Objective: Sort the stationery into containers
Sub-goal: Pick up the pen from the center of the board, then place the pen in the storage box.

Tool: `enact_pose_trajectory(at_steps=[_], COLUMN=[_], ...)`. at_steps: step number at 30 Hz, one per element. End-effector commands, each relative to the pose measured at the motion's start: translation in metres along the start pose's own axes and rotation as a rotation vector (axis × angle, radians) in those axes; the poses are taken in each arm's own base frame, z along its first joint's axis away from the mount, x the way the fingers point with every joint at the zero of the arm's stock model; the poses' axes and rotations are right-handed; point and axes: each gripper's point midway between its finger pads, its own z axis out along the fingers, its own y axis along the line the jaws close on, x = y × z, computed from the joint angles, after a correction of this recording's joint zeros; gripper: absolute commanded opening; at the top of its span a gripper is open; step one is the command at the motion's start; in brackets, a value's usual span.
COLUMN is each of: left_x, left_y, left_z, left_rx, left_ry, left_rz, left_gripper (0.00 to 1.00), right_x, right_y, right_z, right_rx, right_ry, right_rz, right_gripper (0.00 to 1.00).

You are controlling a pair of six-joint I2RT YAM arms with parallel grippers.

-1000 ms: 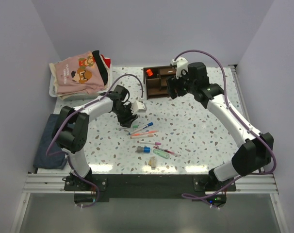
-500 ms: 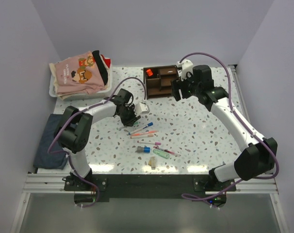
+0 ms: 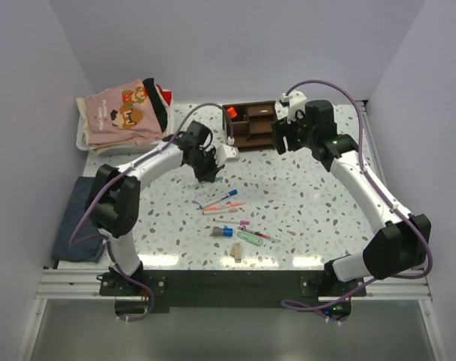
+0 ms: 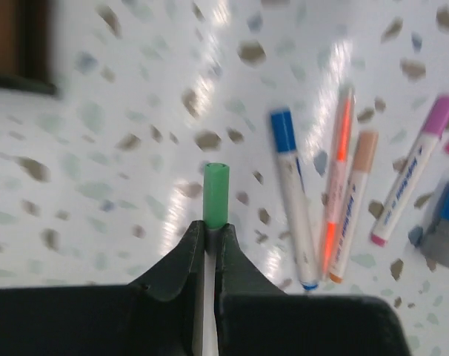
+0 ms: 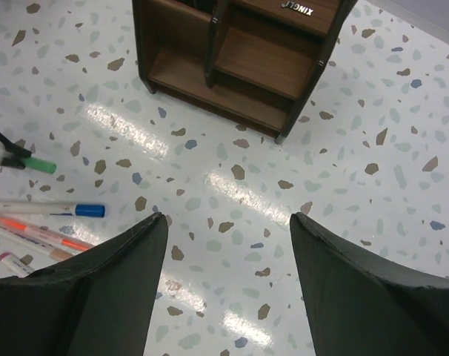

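Note:
My left gripper (image 3: 211,173) is shut on a green-tipped pen (image 4: 215,194) and holds it above the table; the pen's tip also shows in the right wrist view (image 5: 41,165). Below it lie a blue-capped pen (image 4: 293,196), an orange pen (image 4: 336,185), a beige pen (image 4: 354,200) and a pink pen (image 4: 413,178). A mint green marker (image 3: 250,238) lies nearer the front. The dark brown organizer (image 3: 247,126) stands at the back, with something orange (image 3: 231,113) in its left compartment. My right gripper (image 3: 282,141) is open and empty, just to the right of the organizer (image 5: 247,59).
A white tray (image 3: 83,139) of folded clothes stands at the back left. A dark blue cloth (image 3: 74,226) lies at the table's left edge. A grey and blue item (image 3: 222,232) and a small beige item (image 3: 236,252) lie near the front pens.
My left gripper has moved up and right, away from the pens and nearer the organizer, with the green-tipped pen. My right gripper has drawn back to the right of the organizer.

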Motion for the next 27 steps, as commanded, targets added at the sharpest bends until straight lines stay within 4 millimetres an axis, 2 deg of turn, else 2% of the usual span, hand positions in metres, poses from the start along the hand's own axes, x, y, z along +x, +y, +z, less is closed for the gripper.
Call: enact_pose_trajectory(at_steps=[1,2,4,5,6,7,8,9,10,12,13,15,16,18,19,20,23,24,26,27], left_x=[-0.130,-0.150,-0.170,-0.197,-0.189,-0.196,-0.222,-0.215,-0.219,-0.240,-0.239,-0.253,-0.253,-0.263,-0.260,-0.261,-0.261,-0.265,-0.264,-0.270], left_y=[0.023,0.029,0.033,0.047,0.051,0.054,0.068,0.074,0.082,0.100,0.112,0.123,0.131,0.139,0.147,0.150,0.165,0.168,0.177,0.178], left_z=[-0.090,-0.100,-0.117,-0.133,-0.125,-0.137,-0.163,-0.157,-0.155,-0.174,-0.156,-0.166,-0.155,-0.162,-0.149,-0.145,-0.139,-0.143,-0.132,-0.136], left_rx=[-0.089,-0.111,-0.142,-0.229,-0.253,-0.293,-0.408,-0.434,-0.446,-0.498,-0.469,-0.485,-0.474,-0.485,-0.474,-0.467,-0.463,-0.451,-0.446,-0.439], left_ry=[-0.331,-0.404,-0.508,-0.629,-0.654,-0.721,-0.868,-0.899,-0.944,-1.034,-1.034,-1.094,-1.101,-1.151,-1.145,-1.151,-1.203,-1.225,-1.220,-1.238], left_rz=[0.120,0.143,0.159,0.219,0.199,0.196,0.274,0.254,0.222,0.235,0.174,0.181,0.156,0.154,0.134,0.124,0.097,0.073,0.050,0.043], left_gripper=[0.00,0.00,0.00,0.00,0.00,0.00,0.00,0.00,0.00,0.00,0.00,0.00,0.00,0.00,0.00,0.00,0.00,0.00,0.00,0.00], right_x=[-0.014,-0.015,-0.011,-0.012,-0.010,-0.010,-0.010,-0.009,-0.009,-0.009,-0.009,-0.009,-0.009,-0.007,-0.006,-0.005,-0.003,-0.004,-0.001,-0.002], right_y=[-0.012,-0.015,-0.017,-0.019,-0.018,-0.020,-0.021,-0.021,-0.022,-0.025,-0.025,-0.027,-0.027,-0.029,-0.029,-0.030,-0.032,-0.033,-0.035,-0.036], right_z=[-0.008,-0.009,-0.007,-0.008,-0.007,-0.007,-0.008,-0.008,-0.008,-0.007,-0.008,-0.007,-0.007,-0.006,-0.005,-0.005,-0.003,-0.003,-0.002,-0.002], right_rx=[0.044,0.052,0.057,0.062,0.062,0.068,0.069,0.072,0.073,0.082,0.082,0.087,0.089,0.093,0.094,0.096,0.098,0.101,0.106,0.109], right_ry=[-0.074,-0.081,-0.077,-0.084,-0.081,-0.082,-0.082,-0.081,-0.081,-0.080,-0.080,-0.080,-0.078,-0.076,-0.073,-0.072,-0.064,-0.065,-0.056,-0.057], right_rz=[0.021,0.033,0.041,0.046,0.048,0.051,0.052,0.052,0.053,0.055,0.055,0.057,0.058,0.060,0.062,0.064,0.067,0.067,0.069,0.069], right_gripper=[0.70,0.70,0.70,0.70,0.70,0.70,0.70,0.70,0.69,0.69,0.69,0.69,0.69,0.69,0.69,0.69,0.69,0.69,0.69,0.69])
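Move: Ahead lies the wooden organiser's left compartment, about 20 cm farther out from the left hand and 8 cm to its right, roughly level with it; the hand already holds the green-capped pen clear of the table. The orange marker stands in that same compartment, some 3 cm above hand level. The blue-capped pen lies about 5 cm back, 3 cm right and 5 cm below. For the right hand the compartment is roughly 15 cm ahead, 13 cm left and 18 cm below. Keeping its pinch on the green-capped pen, the left hand whisks up about 20 cm while edging forward and right, then carries on forward above the organiser's left side, sinking slightly. The wrist swings some 65 degrees, bringing the fingers from steeply down to nearly level, pointing right and forward, so the pen's cap turns upward. The right hand, empty and open, drifts 3 cm right, away from the organiser. ##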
